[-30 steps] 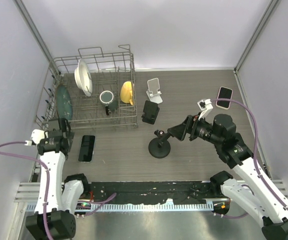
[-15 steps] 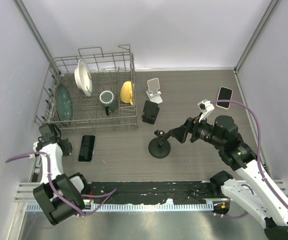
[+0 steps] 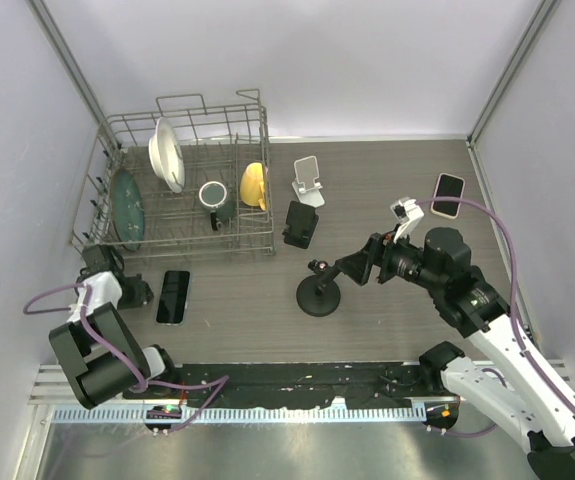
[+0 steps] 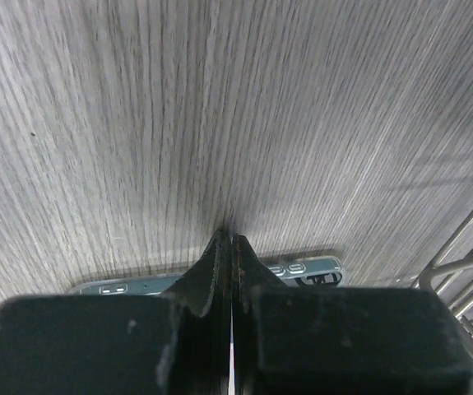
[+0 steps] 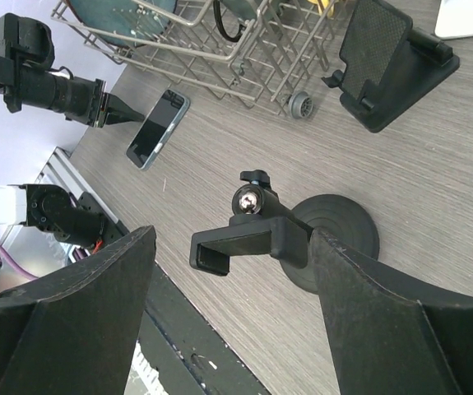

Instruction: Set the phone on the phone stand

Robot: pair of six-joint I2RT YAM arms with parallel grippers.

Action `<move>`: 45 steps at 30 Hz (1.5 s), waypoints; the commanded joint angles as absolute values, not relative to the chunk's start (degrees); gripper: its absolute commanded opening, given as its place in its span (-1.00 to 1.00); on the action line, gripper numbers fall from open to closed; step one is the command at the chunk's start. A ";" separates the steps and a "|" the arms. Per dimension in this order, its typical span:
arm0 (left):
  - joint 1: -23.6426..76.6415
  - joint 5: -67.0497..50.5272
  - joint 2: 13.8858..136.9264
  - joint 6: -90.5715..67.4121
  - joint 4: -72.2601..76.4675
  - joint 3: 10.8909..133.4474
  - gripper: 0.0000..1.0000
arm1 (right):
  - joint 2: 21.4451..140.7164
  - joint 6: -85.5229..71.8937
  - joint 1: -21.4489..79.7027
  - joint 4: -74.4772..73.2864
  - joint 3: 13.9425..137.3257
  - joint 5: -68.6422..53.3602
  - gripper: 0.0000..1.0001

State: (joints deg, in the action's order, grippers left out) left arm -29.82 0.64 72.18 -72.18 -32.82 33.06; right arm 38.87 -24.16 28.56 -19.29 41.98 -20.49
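A dark phone lies flat on the table in front of the dish rack; the right wrist view shows this phone too. My left gripper is shut and empty, low at the phone's left edge. In the left wrist view the shut left gripper points at the table, with the phone's edge and its side buttons beside the fingers. My right gripper hangs open over a black round-based phone stand. Its clamp sits between the jaws of the right gripper, untouched.
A wire dish rack with plates and cups stands at the back left. A black wedge stand and a white stand sit right of it. A second phone in a white case lies at the far right.
My left gripper has shut and its arm has folded down low, bringing the fingers beside the dark phone. The right arm has barely shifted.
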 commanded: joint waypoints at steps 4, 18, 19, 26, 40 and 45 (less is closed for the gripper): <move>-27.95 -2.80 73.56 -73.30 -38.48 31.55 -1.00 | 41.31 -26.36 29.35 -13.98 44.91 -22.76 0.59; -10.82 -6.95 65.22 -83.32 -41.39 23.73 -1.00 | 44.47 -29.88 32.69 -10.28 45.88 -21.10 0.57; -10.46 -6.94 64.61 -83.32 -41.66 23.38 -1.00 | 44.91 -29.80 33.22 -10.28 45.97 -20.83 0.57; -5.28 -7.21 56.79 -85.95 -44.21 20.48 -1.00 | 49.29 -28.66 46.47 -9.67 47.63 -10.92 0.57; 9.13 -9.93 52.30 -92.10 -41.05 18.98 -1.00 | 75.56 -32.69 76.02 -2.90 54.31 18.01 0.57; 15.29 -5.48 47.05 -93.26 -46.54 22.58 -1.00 | 81.82 -33.22 77.96 -3.87 56.43 25.65 0.58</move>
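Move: The phone lies flat just to the right of my closed left fingertips, its middle about 6 cm right, 1 cm back and at their height. The dish rack's middle is some 28 cm ahead and 7 cm right of that hand. For my open right hand the phone lies about 45 cm left, 1 cm ahead and 23 cm down; the phone stand is 7 cm left, level fore and aft, its middle some 14 cm lower. The black holder stands 20 cm ahead, 12 cm left and 18 cm lower. I sweep my left hand right along the table about 19 cm, curving back towards me some 7 cm, shut fingertips meeting the phone's left long edge and pushing it along as the wrist turns counter-clockwise and leans over. My right hand creeps left at first, then swings quickly left past the phone stand, back and finally well down towards the phone, fingers wide open. ##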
